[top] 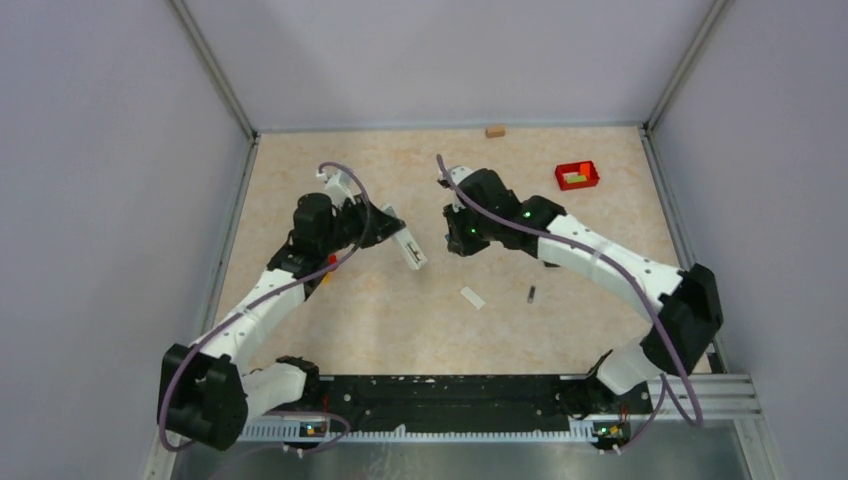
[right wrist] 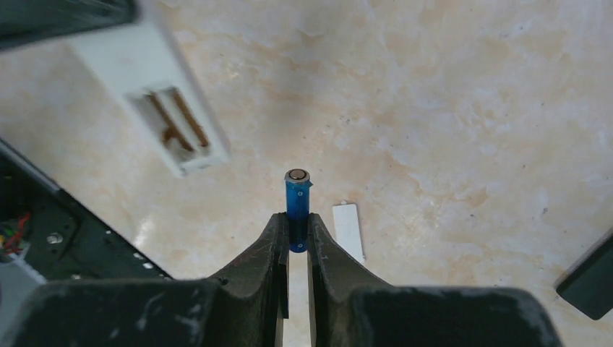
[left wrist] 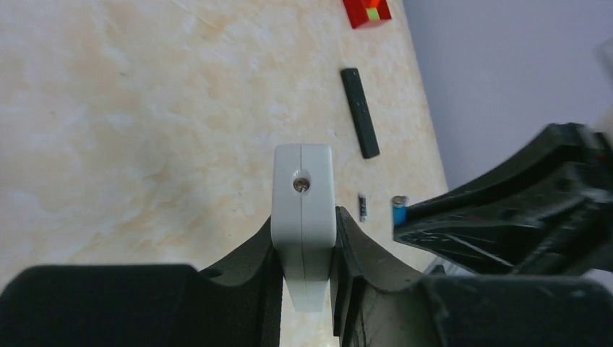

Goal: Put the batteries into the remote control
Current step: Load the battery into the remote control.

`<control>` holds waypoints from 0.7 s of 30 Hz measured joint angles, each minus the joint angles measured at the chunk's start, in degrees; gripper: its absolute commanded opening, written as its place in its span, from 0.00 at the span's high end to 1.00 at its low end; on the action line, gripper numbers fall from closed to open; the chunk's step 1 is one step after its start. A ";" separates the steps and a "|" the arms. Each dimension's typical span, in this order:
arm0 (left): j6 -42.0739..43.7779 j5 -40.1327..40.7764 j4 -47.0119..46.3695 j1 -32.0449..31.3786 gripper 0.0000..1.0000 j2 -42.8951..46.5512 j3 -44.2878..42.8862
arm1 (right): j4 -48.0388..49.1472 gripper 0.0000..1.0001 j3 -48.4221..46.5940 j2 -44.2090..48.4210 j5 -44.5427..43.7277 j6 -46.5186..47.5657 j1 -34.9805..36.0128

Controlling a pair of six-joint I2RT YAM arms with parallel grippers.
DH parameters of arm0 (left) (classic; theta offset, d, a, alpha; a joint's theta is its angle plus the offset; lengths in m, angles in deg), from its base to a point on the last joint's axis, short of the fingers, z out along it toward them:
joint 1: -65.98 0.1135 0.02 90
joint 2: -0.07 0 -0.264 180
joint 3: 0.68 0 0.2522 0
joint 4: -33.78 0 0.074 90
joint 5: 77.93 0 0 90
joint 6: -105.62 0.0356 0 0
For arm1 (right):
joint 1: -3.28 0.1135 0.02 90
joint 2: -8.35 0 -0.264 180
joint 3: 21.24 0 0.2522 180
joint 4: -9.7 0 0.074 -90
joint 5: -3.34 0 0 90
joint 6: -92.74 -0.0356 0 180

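Note:
My left gripper is shut on the white remote control and holds it off the table, tilted toward the right arm. In the right wrist view the remote control shows its open battery compartment with metal contacts and nothing in it. A small blue battery stands upright in my right gripper, which is shut on its lower half. That battery hangs just right of the remote, apart from it. A dark battery lies on the table.
The white cover plate lies flat near the table's middle. A black remote lies farther right. At the back right stands a red box, and a small wooden block sits at the far edge.

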State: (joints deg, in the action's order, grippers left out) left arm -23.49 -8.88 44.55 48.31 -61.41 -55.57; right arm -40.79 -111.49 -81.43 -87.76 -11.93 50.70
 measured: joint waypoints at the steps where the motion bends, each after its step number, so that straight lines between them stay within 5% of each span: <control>1: -1.66 -2.78 -1.33 -0.02 1.00 -2.12 0.00 | 0.15 0.93 -0.07 2.23 1.01 -0.31 -0.09; 21: -17.33 -17.14 -9.42 -1.14 1.00 -13.35 -3.26 | -3.30 0.91 -2.16 3.08 10.21 -4.48 0.74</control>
State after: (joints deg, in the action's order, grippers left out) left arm -40.83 -26.01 35.13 47.17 -74.76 -58.82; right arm -44.10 -113.66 -78.35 -77.55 -16.42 51.45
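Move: The right hand already holds a blue battery, with the remote's open compartment about 9 cm to its left, 4 cm back and roughly level with it. The white battery cover lies on the table some 6 cm right, 4 cm back and 14 cm below; another battery is 24 cm right, 3 cm back, equally low. From the left hand, which grips the remote, the blue battery is some 12 cm right, 3 cm back and slightly lower. Left carries and tilts the remote about 6 cm right; right draws its battery back and up towards the compartment. ##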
